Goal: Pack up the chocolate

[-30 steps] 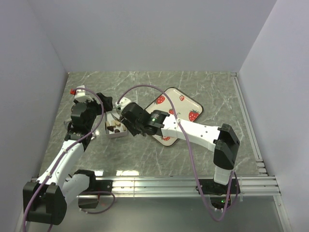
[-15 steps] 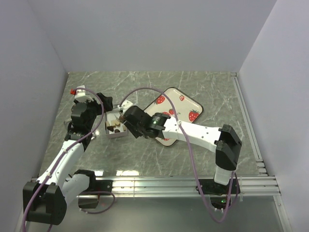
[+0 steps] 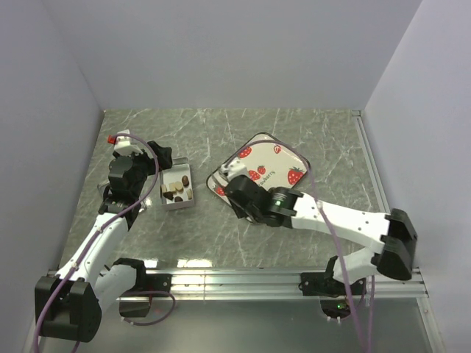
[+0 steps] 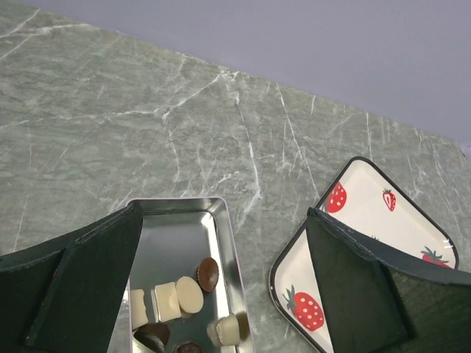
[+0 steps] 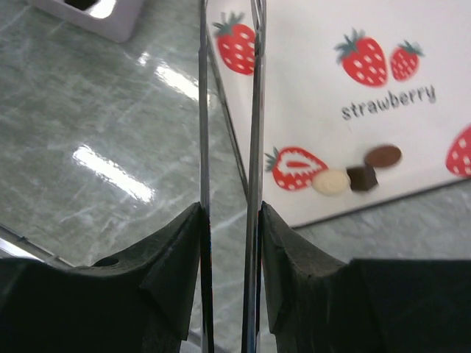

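A small open metal tin (image 3: 177,190) (image 4: 224,243) holds several pieces of chocolate (image 4: 188,294), dark and cream. Three more chocolate pieces (image 5: 359,176) lie on the strawberry-printed tray (image 3: 276,163) (image 5: 316,81), near its edge. My right gripper (image 3: 231,184) (image 5: 229,213) is shut on thin metal tweezers (image 5: 204,110), whose two blades point down at the tray's edge; nothing shows between the blades. It hangs over the tray's left corner, right of the tin. My left gripper (image 3: 162,163) (image 4: 224,212) stands open high above the table, by the tin's back left corner.
The marble-patterned table (image 3: 309,132) is closed in by white walls on the left, back and right. A metal rail (image 3: 280,279) runs along the near edge, by the arm bases. The tin's corner (image 5: 96,15) shows at the top left of the right wrist view.
My right gripper has drawn back from over the tin, rightwards to the tray's left corner, and the arm's elbow swung out to the right. The left arm has stayed put.
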Action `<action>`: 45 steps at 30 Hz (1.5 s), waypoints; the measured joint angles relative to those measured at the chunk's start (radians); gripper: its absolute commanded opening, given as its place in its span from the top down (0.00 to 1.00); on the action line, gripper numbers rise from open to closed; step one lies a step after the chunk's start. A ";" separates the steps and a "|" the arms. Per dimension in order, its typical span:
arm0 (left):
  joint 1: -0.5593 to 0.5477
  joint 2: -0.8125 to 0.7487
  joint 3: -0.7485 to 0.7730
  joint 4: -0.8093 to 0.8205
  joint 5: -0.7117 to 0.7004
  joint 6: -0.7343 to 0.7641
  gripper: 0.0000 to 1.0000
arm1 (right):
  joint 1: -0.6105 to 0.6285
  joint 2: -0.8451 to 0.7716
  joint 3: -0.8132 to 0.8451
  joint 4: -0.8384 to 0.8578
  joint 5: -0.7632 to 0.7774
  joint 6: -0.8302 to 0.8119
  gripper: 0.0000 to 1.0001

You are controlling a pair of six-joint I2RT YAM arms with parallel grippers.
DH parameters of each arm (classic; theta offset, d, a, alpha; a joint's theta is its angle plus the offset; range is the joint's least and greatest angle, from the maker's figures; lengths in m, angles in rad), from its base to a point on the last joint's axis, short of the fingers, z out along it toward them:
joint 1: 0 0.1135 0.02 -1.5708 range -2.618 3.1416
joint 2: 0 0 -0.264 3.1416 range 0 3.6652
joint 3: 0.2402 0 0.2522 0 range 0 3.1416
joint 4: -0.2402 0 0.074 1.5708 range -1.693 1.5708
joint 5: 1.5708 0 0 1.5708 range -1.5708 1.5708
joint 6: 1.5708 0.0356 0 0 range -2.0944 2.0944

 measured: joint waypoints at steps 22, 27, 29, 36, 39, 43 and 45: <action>-0.002 0.006 0.000 0.007 0.003 0.002 0.01 | -0.064 -0.382 -0.329 -0.207 0.163 0.344 0.56; -0.002 0.006 0.000 0.006 0.003 0.002 0.01 | -0.105 -0.405 -0.358 -0.234 0.156 0.358 0.56; -0.002 0.006 0.000 0.006 0.003 0.002 0.01 | -0.112 -0.411 -0.361 -0.244 0.150 0.361 0.55; -0.002 0.006 0.000 0.006 0.003 0.002 0.01 | -0.119 -0.397 -0.366 -0.240 0.108 0.356 0.55; -0.002 0.006 0.000 0.006 0.003 0.002 0.01 | -0.126 -0.367 -0.367 -0.240 0.099 0.354 0.55; -0.002 0.006 0.000 0.006 0.003 0.003 0.01 | -0.133 -0.356 -0.367 -0.240 0.090 0.354 0.55; -0.002 0.006 0.000 0.006 0.003 0.003 0.00 | -0.137 -0.359 -0.367 -0.240 0.087 0.353 0.55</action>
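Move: The brown oval chocolate at the tray's lower right edge is roughly 9 cm ahead of the right hand, 14 cm to its right and 16 cm below. The dark cube touches that oval's near side, some 6 cm ahead and 13 cm right of the hand, and the cream oval lies about 5 cm ahead and 11 cm right. The box is about 11 cm ahead and 16 cm left. From the left hand, the brown oval is about 37 cm right, 5 cm back. Coming away from the box, the right hand swings about 15 cm to the right over the tray, drawing back a little, and turns some 25 degrees clockwise, so that the tweezers it still holds come into line with the last chocolates. It sinks about 5 cm on the way, the final part nearly straight down with the tips tilting a bit further downward, and ends low over the brown oval and dark cube with the tweezers still parted; a touch can't be seen. ##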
